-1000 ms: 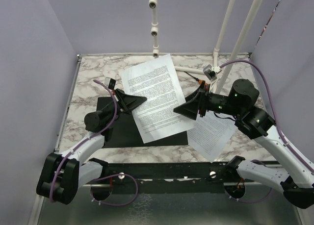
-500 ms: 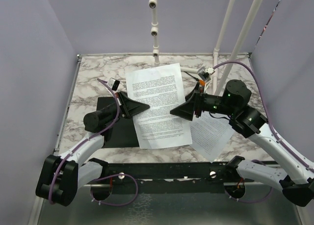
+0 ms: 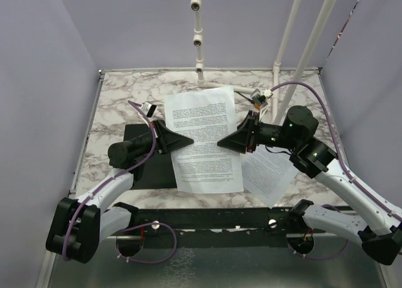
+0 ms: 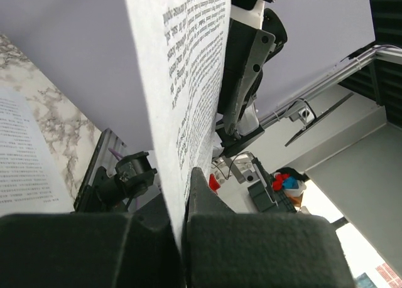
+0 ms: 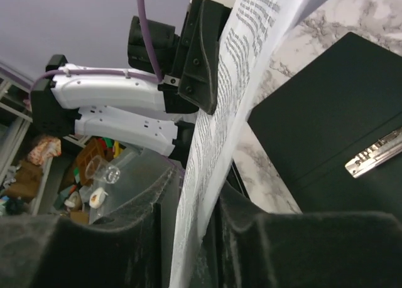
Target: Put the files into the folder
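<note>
A white printed sheet [image 3: 205, 140], one of the files, hangs in the air above the open folder [image 3: 143, 159], whose black inside lies flat on the table. My left gripper [image 3: 188, 137] is shut on the sheet's left edge and my right gripper [image 3: 221, 142] is closing on its right edge. The left wrist view shows the sheet [image 4: 188, 81] edge-on between the jaws. The right wrist view shows the sheet [image 5: 229, 106] in the jaws, the black folder [image 5: 326, 125] below and its metal spine clip [image 5: 374, 153]. Another printed sheet [image 3: 270, 174] lies on the table under my right arm.
White pipes [image 3: 198, 31] stand at the back of the marble table [image 3: 116, 96], with two more slanted at the back right [image 3: 311, 43]. Purple walls close in both sides. A black rail [image 3: 207, 219] runs along the near edge.
My left gripper has turned the held sheet from slanted to nearly square with the table and carried it slightly nearer. The right arm has moved slightly left.
</note>
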Available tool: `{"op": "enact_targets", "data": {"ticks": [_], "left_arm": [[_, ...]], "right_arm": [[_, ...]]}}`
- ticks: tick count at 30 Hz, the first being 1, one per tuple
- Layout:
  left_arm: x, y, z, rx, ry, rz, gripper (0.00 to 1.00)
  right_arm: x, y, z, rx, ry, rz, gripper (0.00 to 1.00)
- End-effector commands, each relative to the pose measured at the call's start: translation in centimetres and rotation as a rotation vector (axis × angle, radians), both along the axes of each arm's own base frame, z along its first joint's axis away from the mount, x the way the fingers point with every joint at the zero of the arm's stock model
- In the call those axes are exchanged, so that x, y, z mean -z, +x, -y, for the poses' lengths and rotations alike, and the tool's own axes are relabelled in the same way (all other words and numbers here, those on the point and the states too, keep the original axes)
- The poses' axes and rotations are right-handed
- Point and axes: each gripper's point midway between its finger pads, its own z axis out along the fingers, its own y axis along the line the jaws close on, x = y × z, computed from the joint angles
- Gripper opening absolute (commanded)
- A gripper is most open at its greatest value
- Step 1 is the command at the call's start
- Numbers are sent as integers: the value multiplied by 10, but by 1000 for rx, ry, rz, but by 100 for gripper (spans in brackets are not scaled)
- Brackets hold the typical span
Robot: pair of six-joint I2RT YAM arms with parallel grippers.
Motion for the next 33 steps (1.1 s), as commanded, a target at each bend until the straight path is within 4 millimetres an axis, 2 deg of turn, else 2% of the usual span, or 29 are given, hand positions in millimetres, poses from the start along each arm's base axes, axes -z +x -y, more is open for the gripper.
{"op": "enact_targets", "data": {"ticks": [1, 4, 11, 13, 16, 22, 23, 24, 28, 33], "left_arm": [[9, -2, 3, 11, 38, 40, 0], [4, -3, 3, 11, 35, 55, 0], [-4, -5, 2, 16, 35, 66, 2], [-6, -4, 2, 13, 36, 65, 12], [-3, 3, 4, -12, 58, 51, 41], [25, 32, 7, -127, 224, -12, 63], [33, 37, 7, -156, 271, -29, 82], [39, 43, 5, -187, 325, -28, 97], [63, 62, -12, -334, 563, -50, 99], [82, 81, -42, -510, 780, -101, 99]], "right_arm": [[5, -8, -3, -46, 24, -17, 27], [8, -8, -4, -46, 20, -23, 2], [15, 2, -2, 10, -7, -25, 0], [13, 4, -1, 25, -11, -18, 0], [9, 5, 4, 50, -28, -7, 1], [1, 5, 17, 118, -33, 24, 1], [-2, 5, 20, 129, -36, 31, 1], [-4, 6, 22, 141, -45, 33, 1], [-5, 7, 28, 173, -69, 39, 1], [4, 18, 30, 231, -92, 20, 1]]}}
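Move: The held file hangs between the hands: its middle is about 5 cm to the right of the left hand, which already pinches its left side, and 5 cm to the left of the right hand, level with both. Some 30 cm beneath, the open folder's middle lies about 8 cm ahead and 3 cm left of the left hand. The second file lies on the table roughly 20 cm right of the right hand and 2 cm ahead, 30 cm below. The right fingers, still part open around the held file's right side, close and pinch it while sinking slightly; only then do the left fingers open wide and let go. The left hand swings forward about 7 cm, sinking a little, its fingers tipping down and turning counter-clockwise to point more forward. The right hand keeps its grip, easing right and back up roughly 2.5 cm. ##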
